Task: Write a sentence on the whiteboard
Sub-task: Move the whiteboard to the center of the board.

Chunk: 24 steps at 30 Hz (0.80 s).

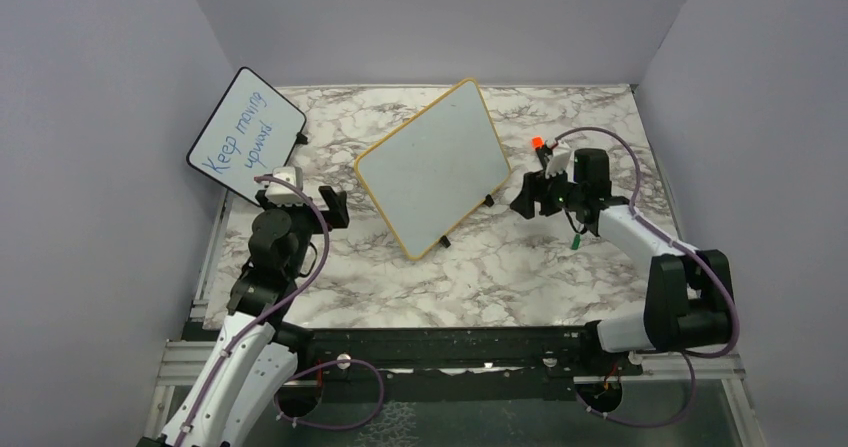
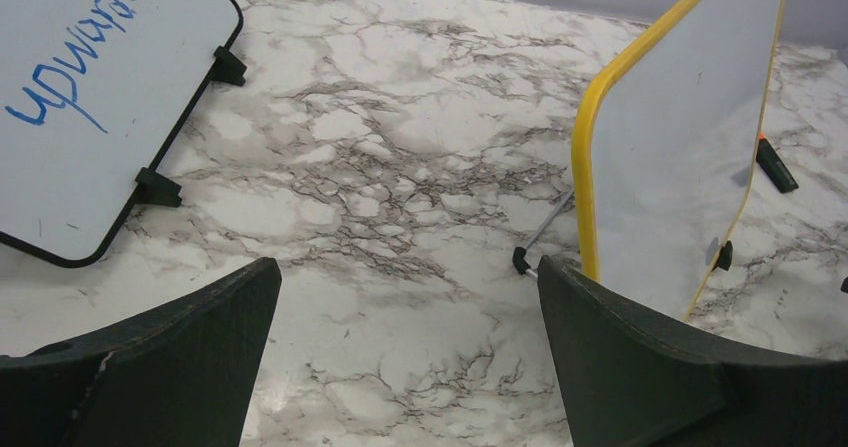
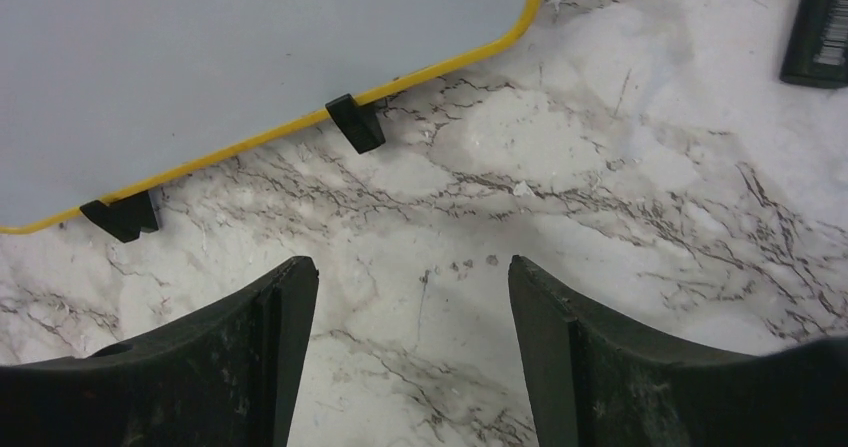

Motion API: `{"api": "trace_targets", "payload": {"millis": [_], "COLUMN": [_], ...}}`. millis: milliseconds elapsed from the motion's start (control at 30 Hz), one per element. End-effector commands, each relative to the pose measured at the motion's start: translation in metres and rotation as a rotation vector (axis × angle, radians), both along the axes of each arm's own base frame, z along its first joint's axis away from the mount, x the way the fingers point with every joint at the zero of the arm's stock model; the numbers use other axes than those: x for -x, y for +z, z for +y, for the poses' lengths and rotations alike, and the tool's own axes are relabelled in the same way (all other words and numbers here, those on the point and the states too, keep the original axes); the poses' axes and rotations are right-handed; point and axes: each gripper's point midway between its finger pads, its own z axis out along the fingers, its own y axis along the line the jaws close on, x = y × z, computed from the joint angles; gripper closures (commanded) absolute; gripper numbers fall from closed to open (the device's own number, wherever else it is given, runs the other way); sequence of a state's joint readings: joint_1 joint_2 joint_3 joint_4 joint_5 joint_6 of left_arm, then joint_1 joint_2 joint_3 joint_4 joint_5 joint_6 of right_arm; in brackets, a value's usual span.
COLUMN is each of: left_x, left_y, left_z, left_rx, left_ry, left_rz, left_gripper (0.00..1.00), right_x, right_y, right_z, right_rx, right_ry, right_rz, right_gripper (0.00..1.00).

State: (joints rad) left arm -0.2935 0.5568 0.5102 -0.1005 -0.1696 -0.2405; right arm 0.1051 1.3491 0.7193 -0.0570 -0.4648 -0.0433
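Note:
The whiteboard (image 1: 435, 167), white with a thin yellow frame, stands tilted on small black feet at the table's middle. Its face shows plain white, with no sentence on it yet. My left gripper (image 1: 335, 207) hovers open to the left of the board; in the left wrist view (image 2: 410, 267) only marble lies between its fingers, with the whiteboard's yellow edge (image 2: 590, 157) just beyond the right one. My right gripper (image 1: 528, 195) is open by the board's right corner. The right wrist view (image 3: 410, 267) shows bare table between the fingers and the whiteboard's lower edge (image 3: 300, 117) ahead.
A black-framed board (image 1: 245, 137) with blue "Keep moving upward" leans at the back left. A dark marker with an orange end (image 2: 775, 165) lies right of the whiteboard, near my right wrist. Grey walls close in the marble table (image 1: 480, 267) on three sides.

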Motion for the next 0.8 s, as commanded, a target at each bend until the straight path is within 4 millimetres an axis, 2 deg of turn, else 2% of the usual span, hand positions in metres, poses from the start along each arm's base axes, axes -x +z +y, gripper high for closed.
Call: {"api": "trace_targets", "payload": {"millis": [0,367,567,767], "left_x": [-0.001,0.000,0.000,0.001], "left_y": [0.014,0.018,0.017,0.017], "left_z": [0.014,0.025,0.025,0.027], "left_rx": [-0.014,0.000,0.002,0.003], "left_ry": [0.063,0.130,0.133,0.139], "left_rz": [-0.062,-0.086,-0.084,-0.086], "left_gripper": [0.01,0.01,0.01,0.01], "right_x": [-0.020,-0.051,-0.062,-0.062], "right_y": [0.006,-0.033,-0.040,-0.047], "right_z": [0.023,0.058,0.077,0.081], "right_rx": [-0.025,0.030,0.044,0.053], "right_ry": [0.124,0.187,0.221,0.216], "right_rz": [-0.062,-0.047,-0.036,-0.001], "right_gripper": [0.28,0.44,0.48,0.54]}}
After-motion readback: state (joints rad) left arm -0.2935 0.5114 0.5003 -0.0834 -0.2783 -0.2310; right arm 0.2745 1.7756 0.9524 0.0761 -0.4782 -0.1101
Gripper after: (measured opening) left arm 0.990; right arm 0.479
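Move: The whiteboard's right-hand black foot, at its lower edge, lies about 6 cm ahead of my right hand, 8 cm to its left and 7 cm below. The board's middle is some 12 cm ahead and 19 cm left, the left foot about 2 cm back and 17 cm left. The orange-capped marker lies roughly 15 cm ahead and 3 cm right, on the table. From my left hand the right-hand foot is some 12 cm ahead, 32 cm right and 20 cm down. I bring my right hand in on the whiteboard's right-hand foot, about 8 cm to the left, 5 cm forward and 5 cm down, turning some 10 to 15 degrees counter-clockwise while the fingers narrow from three-quarters open to half. The sinking ends first, with the fingertips either side of the foot, close against the board's lower edge but not shut. My empty left hand drifts about 2 cm left and slightly up. ##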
